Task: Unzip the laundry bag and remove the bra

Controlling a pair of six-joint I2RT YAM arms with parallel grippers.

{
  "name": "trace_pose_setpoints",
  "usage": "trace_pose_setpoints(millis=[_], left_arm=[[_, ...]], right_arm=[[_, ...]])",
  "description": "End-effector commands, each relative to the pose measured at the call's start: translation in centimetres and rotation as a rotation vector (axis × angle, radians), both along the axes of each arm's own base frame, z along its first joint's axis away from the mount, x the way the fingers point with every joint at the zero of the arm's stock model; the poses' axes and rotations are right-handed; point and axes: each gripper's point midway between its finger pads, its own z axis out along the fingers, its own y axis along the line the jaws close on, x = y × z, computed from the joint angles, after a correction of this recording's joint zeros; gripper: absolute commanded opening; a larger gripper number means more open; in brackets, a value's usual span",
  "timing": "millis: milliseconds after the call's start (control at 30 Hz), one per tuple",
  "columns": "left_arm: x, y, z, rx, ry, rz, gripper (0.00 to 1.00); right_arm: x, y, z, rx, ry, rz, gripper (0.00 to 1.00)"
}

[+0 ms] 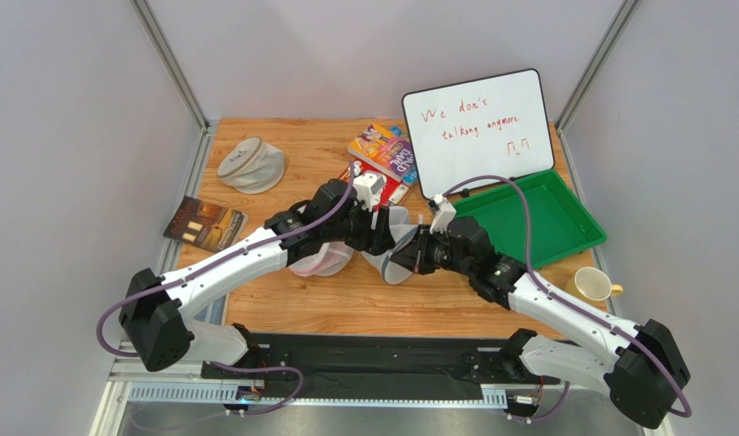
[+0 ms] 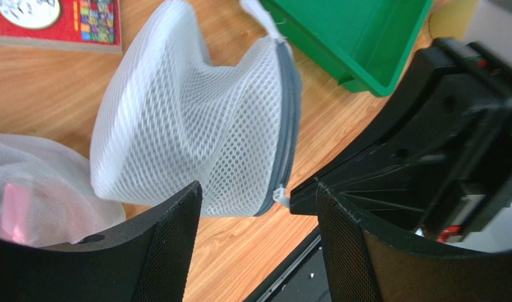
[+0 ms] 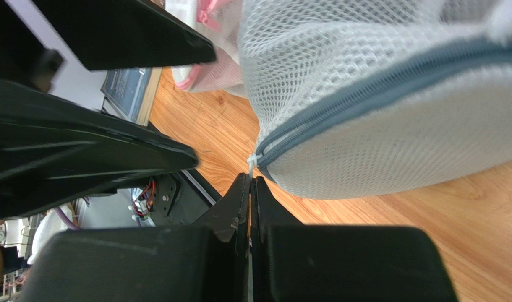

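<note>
The laundry bag [image 1: 396, 243], white mesh with a grey zipper rim, lies mid-table; it also shows in the left wrist view [image 2: 189, 119] and the right wrist view [image 3: 366, 94]. Its zipper [image 3: 378, 82] is closed along the part that shows. My right gripper [image 1: 419, 254] [image 3: 250, 180] is shut on the white zipper pull [image 3: 255, 162] [image 2: 280, 195] at the bag's near end. My left gripper [image 1: 380, 232] [image 2: 257, 195] is open and empty, its jaws standing over the bag's near edge and not touching it. The bra is hidden.
A pink-tinted mesh bag [image 1: 323, 259] lies against the laundry bag's left. A beige-grey bag [image 1: 252, 165] sits far left. Books [image 1: 382, 154], a whiteboard [image 1: 478, 127] and a green tray [image 1: 528, 218] stand behind and right. A yellow mug [image 1: 593, 284] is right; a dark book [image 1: 205, 222] is left.
</note>
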Motion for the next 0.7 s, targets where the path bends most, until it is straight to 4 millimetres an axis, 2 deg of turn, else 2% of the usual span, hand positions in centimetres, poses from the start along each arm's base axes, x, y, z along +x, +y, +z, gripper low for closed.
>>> trace_pose_setpoints(millis=[0,367,567,667], left_arm=[[-0.2,-1.6,0.6,-0.087,0.016,-0.028,0.72],[-0.5,-2.9,-1.3,-0.1,0.069,-0.066,0.67],[-1.0,-3.1,-2.1,-0.094,0.097,-0.095,0.56],[-1.2,-3.2,-2.3,-0.093,0.099,-0.101,0.46]], right_arm=[[0.4,1.4,3.3,0.072,-0.07,0.024,0.0],[-0.3,1.3,3.2,0.057,-0.068,0.022,0.0],[-0.1,0.8,3.5,0.041,-0.082,0.0,0.0],[-0.1,0.5,3.4,0.035,-0.082,-0.007,0.0]])
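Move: The near end of the white laundry bag's grey zip lies about 3 cm to the left hand's right, 1 cm back and 4 cm below it; the right fingers already pinch its cord loop, so from the right hand the zip end is only about 1 cm ahead and 1 cm left. Counting from the left hand, the pink-trimmed bag sits some 15 cm left, 2 cm ahead and 10 cm down, the red book about 15 cm ahead, 1 cm left and 13 cm down. The left hand dips and slides to its right, under 4 cm in all and easing back slightly, onto the near end of the zip beside the right fingertips, tipping a few degrees further down while its wide-open fingers narrow by about a third to straddle the zip without shutting. The right hand keeps its closed pinch on the cord loop at the zip's end, drifting only about 1 cm, mostly back, as it holds the zip edge up for the left fingers. ##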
